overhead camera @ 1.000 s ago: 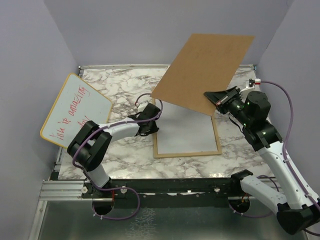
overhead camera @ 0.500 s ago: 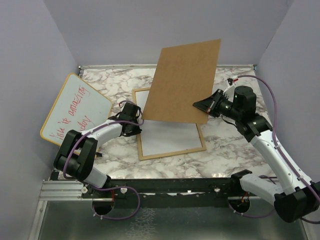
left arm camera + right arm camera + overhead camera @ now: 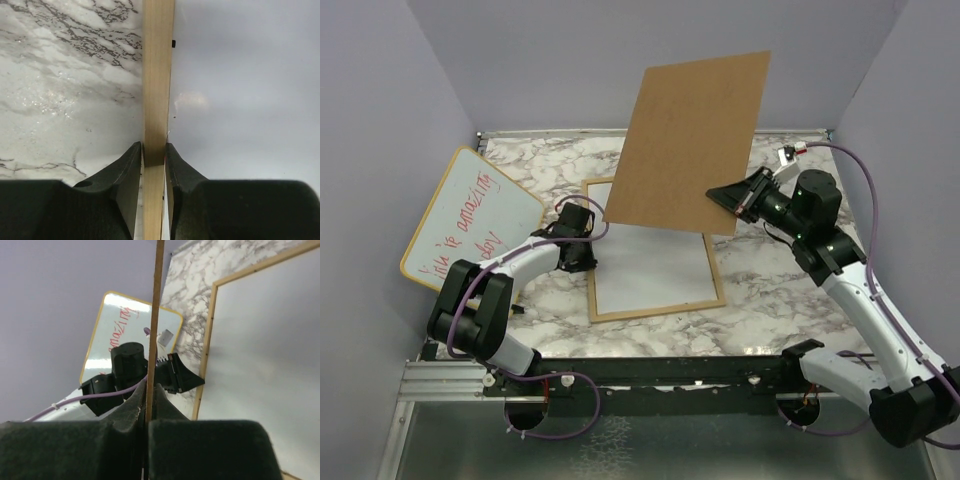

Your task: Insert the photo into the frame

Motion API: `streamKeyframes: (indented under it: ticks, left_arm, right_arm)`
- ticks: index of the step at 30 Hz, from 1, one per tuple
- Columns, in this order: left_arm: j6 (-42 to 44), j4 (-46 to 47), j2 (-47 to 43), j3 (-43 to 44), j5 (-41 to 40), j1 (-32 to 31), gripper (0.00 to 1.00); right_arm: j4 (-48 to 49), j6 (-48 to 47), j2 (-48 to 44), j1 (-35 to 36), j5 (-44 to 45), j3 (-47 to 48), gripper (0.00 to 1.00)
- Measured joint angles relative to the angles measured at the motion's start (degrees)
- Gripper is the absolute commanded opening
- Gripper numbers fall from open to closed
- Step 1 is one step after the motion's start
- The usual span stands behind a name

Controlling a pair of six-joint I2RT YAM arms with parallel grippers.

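The frame (image 3: 658, 308), thin light wood, lies flat on the marble table. A plain pale surface (image 3: 655, 265) fills it; I cannot tell whether that is the photo face down, and no printed side shows. My left gripper (image 3: 590, 250) is shut on the frame's left rail (image 3: 158, 75), one finger on each side of it (image 3: 154, 150). My right gripper (image 3: 730, 196) is shut on the lower right edge of the brown backing board (image 3: 690, 140). It holds the board tilted up above the frame's far half. The right wrist view shows the board edge-on (image 3: 157, 300) between the jaws (image 3: 150, 387).
A round-cornered whiteboard (image 3: 470, 215) with red handwriting leans at the left edge, also seen in the right wrist view (image 3: 125, 322). Purple walls close in the table (image 3: 780, 290) on three sides. The arm bases and a metal rail (image 3: 450, 380) line the near edge.
The frame has slid left across the table with my left gripper on its rail. My right arm has swung the backing board left and tipped it more upright, then raised it slightly.
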Motion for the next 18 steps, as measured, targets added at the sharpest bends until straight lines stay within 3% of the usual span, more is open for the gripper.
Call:
streamKeyframes:
  ticks: [5, 13, 18]
  left_arm:
    - [0.1, -2.0, 0.1, 0.7, -0.2, 0.6, 0.31]
    - [1.1, -4.9, 0.2, 2.2, -0.2, 1.2, 0.40]
    - [1.4, -6.7, 0.3, 4.5, -0.2, 1.9, 0.58]
  right_arm:
    - [4.3, 2.7, -1.9, 0.0, 3.1, -1.6, 0.00]
    - [2.8, 3.8, -9.6, 0.0, 10.9, -6.2, 0.01]
    - [-1.1, 2.0, -10.7, -0.2, 13.0, -6.8, 0.01]
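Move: The left fingertips still straddle the left bar of the frame, whose middle lies about 13 cm to their right and 5 cm farther out, at their height; the photo lies face down inside it, with the same middle. The whiteboard is some 25 cm to the left hand's left and 8 cm farther out. From the right hand, which already holds the brown backing board by its near right part, the frame's middle is about 12 cm left, 4 cm ahead and 31 cm below. The left hand lets go of the frame's left bar, its fingers spreading until each side stands clear, while it edges about 1 cm to the left and then starts to lift by just over 1 cm. High above the table, the right hand keeps its shut grip on the backing board and carries it some 4 cm to the right, away from over the frame's middle, rising about 2 cm on the way and sinking back again as it turns the board clockwise by roughly 15 degrees. ##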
